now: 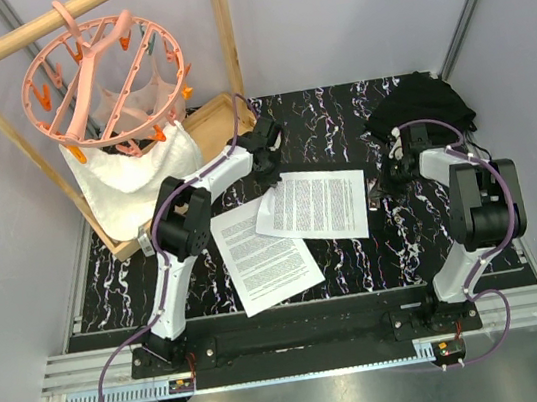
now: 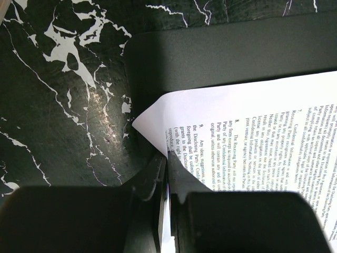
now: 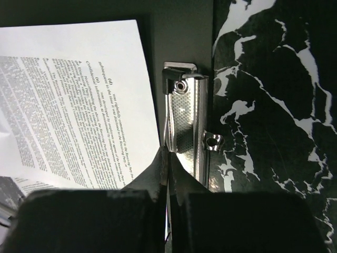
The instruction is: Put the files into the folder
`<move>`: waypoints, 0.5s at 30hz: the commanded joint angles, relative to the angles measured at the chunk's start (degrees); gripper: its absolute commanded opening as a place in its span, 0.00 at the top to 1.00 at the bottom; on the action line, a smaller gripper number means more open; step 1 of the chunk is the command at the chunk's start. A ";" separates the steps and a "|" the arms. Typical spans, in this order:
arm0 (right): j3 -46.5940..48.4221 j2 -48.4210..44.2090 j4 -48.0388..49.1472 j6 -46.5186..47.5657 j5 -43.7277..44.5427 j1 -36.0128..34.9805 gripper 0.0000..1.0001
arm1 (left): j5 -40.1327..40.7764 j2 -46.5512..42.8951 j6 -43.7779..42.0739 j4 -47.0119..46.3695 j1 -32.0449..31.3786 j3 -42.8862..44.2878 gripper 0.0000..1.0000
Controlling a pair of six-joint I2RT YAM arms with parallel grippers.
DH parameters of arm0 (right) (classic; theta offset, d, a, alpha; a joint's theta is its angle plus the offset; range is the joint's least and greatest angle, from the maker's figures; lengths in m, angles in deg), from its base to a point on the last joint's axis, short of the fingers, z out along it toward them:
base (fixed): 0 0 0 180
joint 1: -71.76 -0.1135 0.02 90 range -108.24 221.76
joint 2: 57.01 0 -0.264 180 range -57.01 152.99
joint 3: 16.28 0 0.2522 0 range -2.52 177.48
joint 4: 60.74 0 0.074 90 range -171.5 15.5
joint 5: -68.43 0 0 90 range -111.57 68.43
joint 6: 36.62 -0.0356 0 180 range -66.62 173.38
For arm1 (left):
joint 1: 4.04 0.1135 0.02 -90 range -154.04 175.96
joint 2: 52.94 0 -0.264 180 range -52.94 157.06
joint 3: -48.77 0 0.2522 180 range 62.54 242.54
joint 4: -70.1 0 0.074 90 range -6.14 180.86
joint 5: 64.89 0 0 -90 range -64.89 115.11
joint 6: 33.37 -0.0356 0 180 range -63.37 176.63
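Two printed white sheets lie on the black marbled table. The upper sheet [image 1: 315, 204] rests on the matte black folder [image 2: 221, 58], which also shows in the right wrist view [image 3: 179, 37]. The other sheet [image 1: 265, 257] lies partly under it, toward the front left. My left gripper [image 1: 266, 173] is shut on the upper sheet's edge near its corner [image 2: 167, 158], with white paper [image 2: 253, 121] showing between the fingers. My right gripper [image 1: 388, 186] is shut on the left edge of the folder's silver clip [image 3: 184, 116], its tips [image 3: 168, 153] meeting there.
A wooden rack at the back left carries a pink peg hanger [image 1: 102, 69] and a white towel [image 1: 133, 176] over a wooden tray [image 1: 211, 119]. A lumpy black fabric bundle [image 1: 426, 102] lies at the back right, just behind my right gripper.
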 commanded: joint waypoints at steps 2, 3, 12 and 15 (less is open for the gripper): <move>6.71 -2.21 -5.93 0.24 6.62 -2.56 0.97 | 1.10 -0.30 -0.90 -0.18 -0.19 -2.13 0.93; 7.16 -2.03 -6.98 0.24 6.90 -2.57 0.95 | 0.92 -0.30 -0.90 -0.19 -0.10 -2.22 0.92; 9.09 2.01 -7.96 1.11 10.23 -5.55 0.69 | -0.40 -1.36 -1.43 -0.27 -0.10 -2.74 0.92; 9.80 0.87 -8.66 1.73 13.04 -6.34 0.58 | -0.40 -1.36 -1.43 -0.27 -0.27 -2.75 0.92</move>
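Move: The folder's metal clip is about 2 cm to the right of the shut right fingers, 1 cm ahead and 1 cm lower. The middle of the top file sheet is some 15 cm to this hand's left, level with it fore and aft and 2 cm below; the lower sheet's middle is roughly 27 cm left and 13 cm back. From the left hand the clip is about 25 cm to the right and 8 cm back. Up and slightly forward, the right hand hops about 2 cm off the paper side of the clip, then sinks back about 1 cm while edging 1 cm left. It rolls under 10 degrees, left side dipping, as its fingers open from shut to about a third, straddling the gap between the sheet's edge and the clip. The left hand stays put, still pinching the top sheet's far-left corner. ##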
